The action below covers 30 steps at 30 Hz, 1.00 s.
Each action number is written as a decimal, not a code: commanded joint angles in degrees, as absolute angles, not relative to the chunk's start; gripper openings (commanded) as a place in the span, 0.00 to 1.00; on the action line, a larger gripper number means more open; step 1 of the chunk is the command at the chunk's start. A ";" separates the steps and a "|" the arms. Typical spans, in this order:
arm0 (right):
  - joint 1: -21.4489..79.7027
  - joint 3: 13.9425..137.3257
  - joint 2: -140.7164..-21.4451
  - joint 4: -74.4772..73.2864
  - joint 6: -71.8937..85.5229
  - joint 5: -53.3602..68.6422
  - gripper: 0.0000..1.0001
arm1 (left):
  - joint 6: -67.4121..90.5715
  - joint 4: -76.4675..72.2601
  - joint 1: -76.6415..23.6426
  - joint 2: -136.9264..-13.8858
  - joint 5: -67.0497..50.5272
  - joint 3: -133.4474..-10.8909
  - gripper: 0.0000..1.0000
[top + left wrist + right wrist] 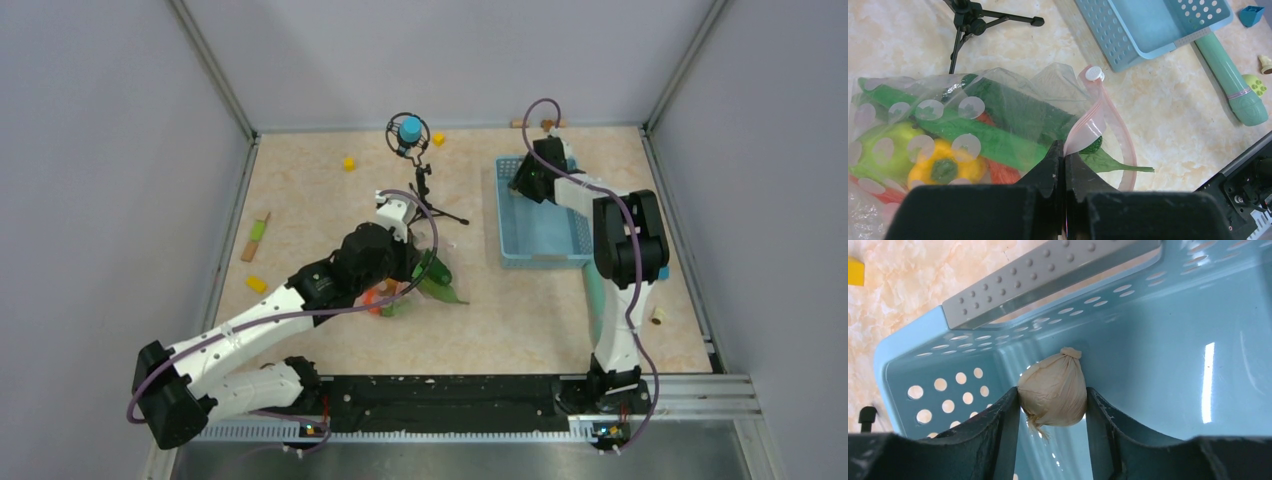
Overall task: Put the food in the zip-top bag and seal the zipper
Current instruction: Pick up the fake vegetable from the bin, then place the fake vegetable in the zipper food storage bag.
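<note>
The zip-top bag [998,95] lies on the table holding long green cucumbers [998,142], a yellow pepper [943,167], a green pear [883,150] and something orange-red [1003,172]. My left gripper [1064,155] is shut on the pink zipper [1088,122], lifting the mouth edge. A green leaf [1113,162] pokes out of the opening. In the top view this gripper [415,265] sits over the bag [432,280]. My right gripper [1053,400] reaches into the blue basket [1148,340]. Both its fingers press the sides of a small beige bulb-shaped food piece [1054,390].
A small black tripod with a blue-topped microphone [420,190] stands just behind the bag. A long pale teal cylinder [1233,80] lies beside the basket [545,255]. Yellow cubes [349,163] and small blocks [256,284] are scattered on the left. Walls enclose the table.
</note>
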State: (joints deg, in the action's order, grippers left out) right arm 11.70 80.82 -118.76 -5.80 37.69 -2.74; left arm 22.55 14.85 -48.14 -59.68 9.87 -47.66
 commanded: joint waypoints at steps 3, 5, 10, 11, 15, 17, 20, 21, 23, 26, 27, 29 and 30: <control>11.41 79.50 -114.91 -3.04 36.43 -2.62 0.28 | 23.03 11.62 -47.90 -60.45 9.49 -48.02 0.00; 11.40 76.90 -111.47 -2.26 35.06 -3.64 0.28 | 23.69 11.79 -47.90 -60.47 9.49 -48.31 0.00; 11.51 66.85 -97.97 1.56 31.74 -2.29 0.28 | 24.99 12.92 -47.90 -60.28 9.34 -49.32 0.00; 11.46 64.43 -94.69 2.36 31.26 -1.03 0.28 | 25.23 13.19 -47.91 -60.15 9.45 -49.50 0.00; 11.43 53.08 -81.41 7.16 29.87 9.98 0.28 | 26.28 14.39 -47.92 -59.06 10.13 -50.16 0.00; 11.65 46.19 -74.43 12.80 29.68 16.66 0.28 | 27.05 14.96 -47.93 -58.54 11.03 -50.39 0.00; 13.07 38.17 -64.22 17.90 28.28 23.86 0.28 | 28.42 16.21 -47.90 -57.94 12.21 -50.99 0.00; 14.14 36.72 -61.15 18.42 27.56 26.10 0.28 | 28.80 16.56 -47.92 -57.86 12.31 -51.18 0.00; 17.42 34.38 -55.27 19.23 25.67 28.35 0.29 | 29.46 16.80 -47.92 -57.75 11.87 -51.32 0.00; 24.46 31.68 -50.48 19.87 21.62 29.23 0.30 | 30.02 16.42 -47.90 -58.19 11.58 -51.45 0.00; 26.58 31.17 -49.64 19.93 20.60 29.71 0.30 | 30.27 16.48 -47.93 -58.45 11.35 -51.68 0.00; 29.92 30.48 -48.93 20.63 19.71 30.73 0.31 | 30.91 16.69 -47.92 -58.85 10.70 -52.09 0.00; 31.48 30.10 -49.02 21.47 19.92 30.79 0.31 | 31.12 16.70 -47.90 -59.00 10.37 -52.16 0.00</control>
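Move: Some 27 cm back, 18 cm to the left and 8 cm above the right hand, which already grips the garlic bulb down in the bin, is the bag's open mouth. The bin's middle lies about 6 cm back and 7 cm right of this hand; the tripod's foot some 23 cm left, 3 cm back and slightly lower. From the left hand the mouth is about 5 cm right, 2 cm ahead and 8 cm below. Drawing back first and then climbing steeply, the right hand carries the pinched garlic bulb out of the bin, about 27 cm back and 20 cm up, swinging some 10 cm left towards the bag's mouth late in the path. Its wrist tips up from pointing down and turns counter-clockwise, each by roughly 40 to 45 degrees. The left hand stays nearly in place, still pinching the bag's edge. ##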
